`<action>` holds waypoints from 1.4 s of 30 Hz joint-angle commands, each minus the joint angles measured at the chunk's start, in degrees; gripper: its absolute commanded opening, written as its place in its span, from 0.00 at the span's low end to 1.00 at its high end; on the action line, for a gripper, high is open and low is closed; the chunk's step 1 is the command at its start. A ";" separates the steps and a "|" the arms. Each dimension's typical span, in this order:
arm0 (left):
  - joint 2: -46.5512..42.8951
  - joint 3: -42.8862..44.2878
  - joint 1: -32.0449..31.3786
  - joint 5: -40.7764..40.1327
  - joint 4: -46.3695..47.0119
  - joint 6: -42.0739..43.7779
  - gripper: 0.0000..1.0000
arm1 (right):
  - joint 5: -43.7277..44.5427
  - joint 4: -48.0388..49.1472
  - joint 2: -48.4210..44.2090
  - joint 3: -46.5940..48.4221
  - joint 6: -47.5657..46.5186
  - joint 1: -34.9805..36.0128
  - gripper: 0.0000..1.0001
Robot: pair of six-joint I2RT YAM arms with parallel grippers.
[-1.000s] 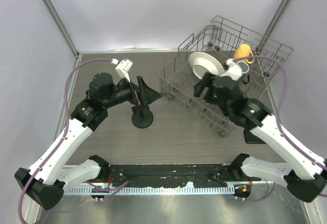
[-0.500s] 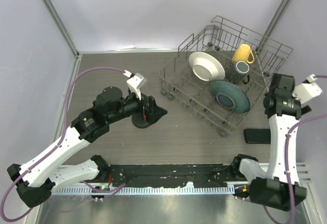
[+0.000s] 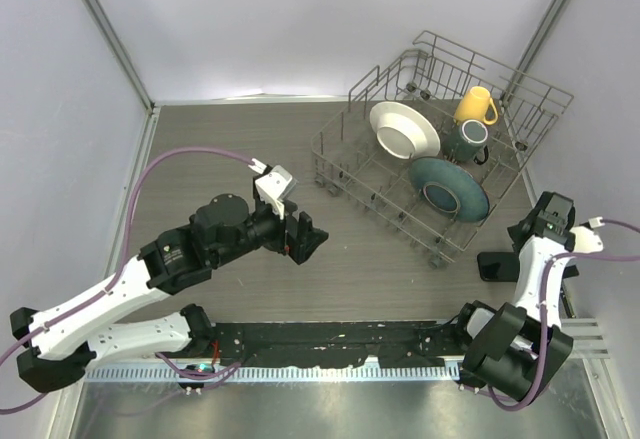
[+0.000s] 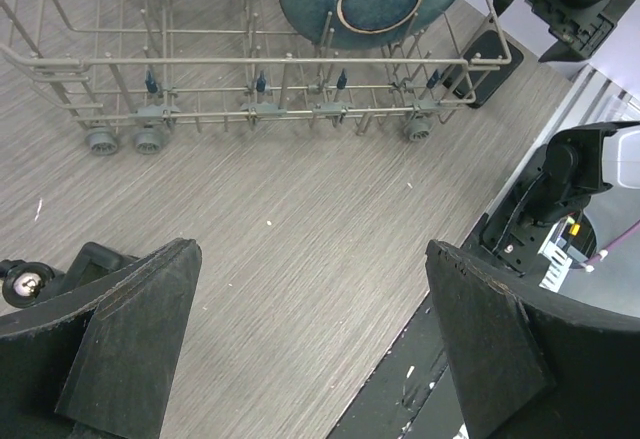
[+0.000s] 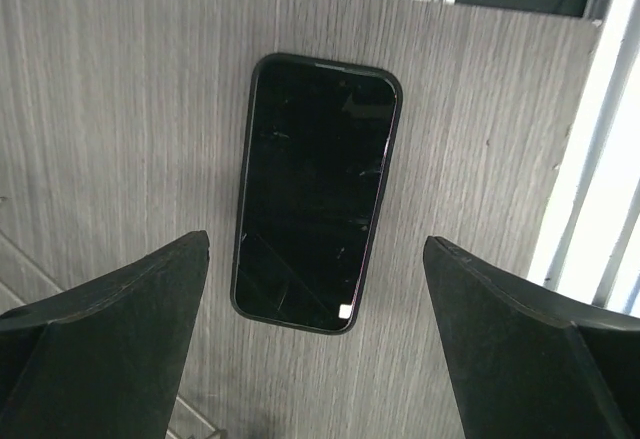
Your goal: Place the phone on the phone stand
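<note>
The phone (image 5: 315, 191), a flat black slab, lies face up on the table at the right edge (image 3: 493, 266), partly under my right arm. My right gripper (image 5: 316, 241) hangs above its near end, open, one finger on each side and touching nothing; from above this gripper (image 3: 535, 227) is just behind the phone. My left gripper (image 3: 303, 239) is open and empty over the middle of the table (image 4: 311, 247). The phone stand is hidden under the left gripper in the top view. The phone (image 4: 483, 57) also shows past the rack's corner.
A grey wire dish rack (image 3: 340, 164) fills the back right, holding a white plate (image 3: 404, 129), a blue plate (image 3: 448, 187), a yellow mug (image 3: 475, 105) and a dark mug (image 3: 472, 139). Its near rail (image 4: 250, 60) runs across the left wrist view. A metal rail (image 5: 590, 159) borders the phone.
My right arm swung from over the rack to the table's right edge and came down over the phone, jaws opening wider. My left gripper moved nearer and right, covering the stand.
</note>
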 commanded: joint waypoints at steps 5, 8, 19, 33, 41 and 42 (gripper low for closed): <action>-1.22 -0.51 -1.29 -3.50 0.76 1.66 1.00 | -6.17 14.75 -1.03 -7.77 2.01 -0.54 0.98; -1.57 -0.78 -1.29 -3.76 1.20 1.83 1.00 | -6.09 16.16 0.64 -9.00 2.18 -0.63 0.99; -2.71 -0.69 -1.73 -5.34 1.02 4.03 1.00 | -3.28 15.37 6.45 -9.18 2.97 -0.72 0.99; -3.15 -0.60 -3.14 -8.51 0.84 6.05 1.00 | -2.05 17.75 14.09 -7.24 1.74 -0.80 0.97; -3.24 -0.95 -3.14 -10.09 0.76 7.37 1.00 | -0.82 15.46 18.83 -4.52 0.16 -0.45 0.94; -3.07 -0.95 -3.14 -10.18 0.76 7.55 1.00 | -0.81 15.29 19.36 -4.08 -0.02 -0.36 0.93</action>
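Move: The phone lies flat almost straight below the right hand, some 9 cm down and about 1 cm farther out, its long side running left to right. The rack's near corner sits roughly 18 cm to the left of the phone and 2 cm farther out; the blue plate is about 17 cm left and 18 cm farther out than the phone. From the left hand the phone lies about 50 cm to the right, roughly level in reach and 30 cm lower. Sinking about 8 cm onto the phone, the right hand drops quickly at first, eases forward about 1.5 cm, then settles down slowly and shifts about a centimetre to the right at the end. The wrist tilts under 10 degrees, bringing the fingers nearer to vertical. They stay almost wide open, coming down astride the phone's two long edges without gripping it. ##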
